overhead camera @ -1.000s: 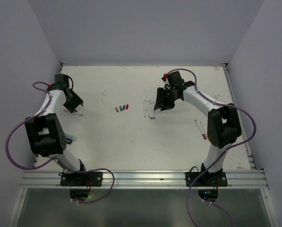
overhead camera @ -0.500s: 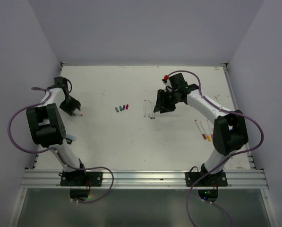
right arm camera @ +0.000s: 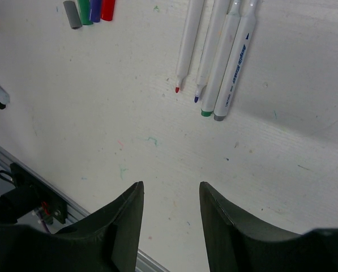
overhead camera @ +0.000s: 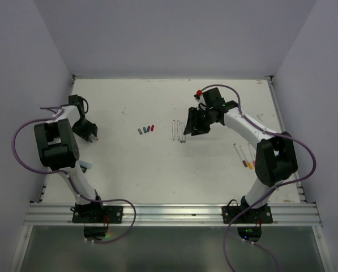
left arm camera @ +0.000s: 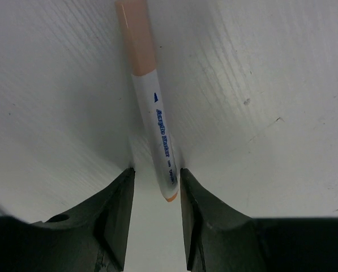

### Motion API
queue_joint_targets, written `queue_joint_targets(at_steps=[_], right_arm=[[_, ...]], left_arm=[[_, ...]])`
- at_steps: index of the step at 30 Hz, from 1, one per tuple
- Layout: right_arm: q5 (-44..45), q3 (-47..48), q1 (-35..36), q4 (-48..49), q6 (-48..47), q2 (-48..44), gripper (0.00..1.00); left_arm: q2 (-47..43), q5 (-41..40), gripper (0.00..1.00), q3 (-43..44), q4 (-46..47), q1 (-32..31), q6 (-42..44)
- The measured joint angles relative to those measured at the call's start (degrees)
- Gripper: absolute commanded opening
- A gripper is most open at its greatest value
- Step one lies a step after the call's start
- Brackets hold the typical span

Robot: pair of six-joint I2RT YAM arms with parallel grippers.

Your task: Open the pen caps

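In the left wrist view a white marker (left arm camera: 160, 141) lies on the table with its peach pen cap (left arm camera: 136, 37) still on, pointing away from me. My left gripper (left arm camera: 155, 173) straddles the marker's orange tail end. Its right finger is close against the pen and its left finger stands apart, so it is open. From above, this gripper (overhead camera: 89, 135) is at the table's far left. Several loose pen caps (overhead camera: 146, 129), grey, green, blue and red (right arm camera: 107, 8), lie mid-table. My right gripper (right arm camera: 171, 187) hangs open and empty near several uncapped pen bodies (right arm camera: 225, 62).
Three capped pens (overhead camera: 245, 156) lie at the right beside the right arm. A small pale blue object (overhead camera: 85, 166) sits by the left arm. A metal rail (overhead camera: 169, 212) runs along the near edge, and walls close in the left, back and right sides.
My left arm has lowered toward the table, and its jaws have narrowed a little around the marker's end. The right gripper shifted slightly left early on, then stayed still.
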Motion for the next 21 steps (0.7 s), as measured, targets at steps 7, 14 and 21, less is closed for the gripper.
queue_joint_targets(at_steps=[7,14,21], right_arm=[[0.1,0.0,0.0,-0.1,0.0,0.0,0.48],[0.5,0.2,0.3,-0.7,0.0,0.0,0.48],[-2.5,2.6,3.8,-2.1,1.2,-0.5,0.49]], left_arm=[[1.6,-2.4,0.18,1.9,-0.7,0.0,-0.5],[1.6,-2.0,0.0,2.2,-0.8,0.0,0.5],[-4.3,8.8,0.0,2.2,0.5,-2.5,-0.7]])
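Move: The orange capped pen lies on the table with its tail end between the open left fingers; its middle is about 4 cm to the left and 3 cm ahead, roughly level. The grey cap lies some 22 cm to the right and 3 cm ahead, and the pale blue block 12 cm back and 1 cm left. From the raised right hand, the pen is about 48 cm left, 5 cm ahead and 12 cm down. Ease the left gripper about 1 cm left at table height, then close the fingers on the orange pen's barrel near its tail. With it pinched, carry it off to the right towards the row of loose caps, some 5 cm, while rising about 4 and going a little forward. As the left hand leaves, start the open right hand about 3 cm left, slightly back and up. ##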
